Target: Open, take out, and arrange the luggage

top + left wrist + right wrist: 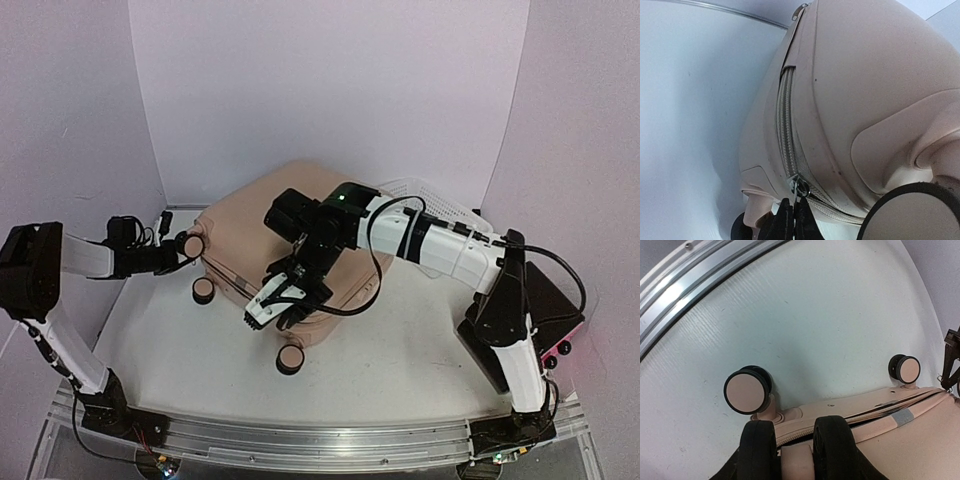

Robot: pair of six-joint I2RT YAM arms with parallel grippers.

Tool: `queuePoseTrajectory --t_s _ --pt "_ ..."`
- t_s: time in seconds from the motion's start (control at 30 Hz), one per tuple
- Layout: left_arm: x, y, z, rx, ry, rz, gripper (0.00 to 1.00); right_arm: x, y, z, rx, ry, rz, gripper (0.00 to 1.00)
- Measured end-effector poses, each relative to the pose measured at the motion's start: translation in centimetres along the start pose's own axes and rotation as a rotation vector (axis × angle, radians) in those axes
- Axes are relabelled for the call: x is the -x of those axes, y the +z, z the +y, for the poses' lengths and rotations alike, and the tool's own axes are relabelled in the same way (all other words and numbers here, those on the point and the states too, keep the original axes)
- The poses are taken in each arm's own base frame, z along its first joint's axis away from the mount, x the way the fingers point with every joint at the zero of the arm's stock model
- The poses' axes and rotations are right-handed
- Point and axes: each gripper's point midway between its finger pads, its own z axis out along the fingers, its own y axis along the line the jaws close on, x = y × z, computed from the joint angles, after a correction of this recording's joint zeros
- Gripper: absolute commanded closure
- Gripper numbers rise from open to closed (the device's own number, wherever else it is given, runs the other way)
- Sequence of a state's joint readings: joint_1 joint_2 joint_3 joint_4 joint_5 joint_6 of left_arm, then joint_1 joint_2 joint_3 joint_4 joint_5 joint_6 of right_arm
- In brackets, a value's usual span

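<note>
The pale pink luggage [290,225] lies flat in the middle of the table, its wheels [290,358] pointing toward the near edge. At its left corner my left gripper [182,254] is shut on the metal zipper pull [801,190], its black fingertips [785,220] pinched together just below the slider. My right gripper [283,303] comes down on the near edge, its two black fingers [832,440] clamped either side of a pink part of the shell [797,462]. Along that edge the zipper seam [880,412] stands slightly parted, showing a dark gap.
A white mesh basket [432,203] stands behind the right arm. A black box [553,300] sits at the right edge beside that arm's base. White walls close in the back and both sides, and a metal rail [670,295] runs along the front.
</note>
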State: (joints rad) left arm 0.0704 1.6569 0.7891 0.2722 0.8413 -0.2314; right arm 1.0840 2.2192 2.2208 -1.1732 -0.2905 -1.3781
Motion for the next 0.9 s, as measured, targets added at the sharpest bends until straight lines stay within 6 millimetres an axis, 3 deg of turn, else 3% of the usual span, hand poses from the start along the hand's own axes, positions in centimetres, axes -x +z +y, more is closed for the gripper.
queuePoseTrajectory --t_s 0.13,0.33,0.43,0.53,0.6,0.73,0.83,0.9 --pt "-1.9 -2.4 -1.3 0.063 -0.014 0.032 0.96 0.5 -0.9 2.3 0.043 -0.033 -0.017 1.0" --pt "-1.5 -3.6 -1.6 0.128 0.01 0.095 1.0 0.7 -1.6 4.0 0.067 -0.055 -0.034 1.0" --pt "1.4 -4.4 2.4 0.297 0.052 0.039 1.0 0.5 -2.1 5.4 0.108 -0.053 -0.027 1.0" --pt "2.4 -4.9 5.9 0.383 0.058 0.024 1.0 0.8 -3.3 6.8 0.15 -0.057 -0.036 1.0" --pt "2.2 -3.9 6.9 0.383 0.062 0.042 0.98 1.1 -3.8 7.3 0.17 -0.055 -0.044 1.0" --pt "0.8 -2.3 6.9 0.347 0.038 0.078 0.67 1.5 -4.4 8.0 0.196 -0.039 -0.043 1.0" --pt "0.0 -2.4 5.2 0.282 -0.008 0.076 0.49 1.6 -4.6 8.1 0.201 -0.036 -0.051 1.0" --pt "-0.7 -2.9 3.6 0.236 -0.047 0.069 0.43 1.7 -4.7 8.0 0.199 -0.036 -0.064 1.0"
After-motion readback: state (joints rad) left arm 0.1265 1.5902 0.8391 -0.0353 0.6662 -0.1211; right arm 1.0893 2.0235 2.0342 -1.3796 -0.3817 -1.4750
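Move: The left hand already has the zipper pull between its shut fingers at the suitcase's far-left corner. The far upper wheel is about 6 cm straight above it; the far lower wheel lies some 7 cm below, 2 cm back and 2 cm right. The right hand already grips the near upper wheel mount. From there the zipper pull is roughly 19 cm ahead, 20 cm left and 6 cm lower, and the near lower wheel 12 cm below, 2 cm back and 2 cm left. Back about 4 cm goes the left hand from the zipper pull's starting place, then it swings left and forward some 9 cm, dips, and draws back and right as its fingers open about halfway, free of the pull. Meanwhile the right hand keeps its grip on the wheel mount and drags the suitcase to the right and back, easing up slightly at the end. ##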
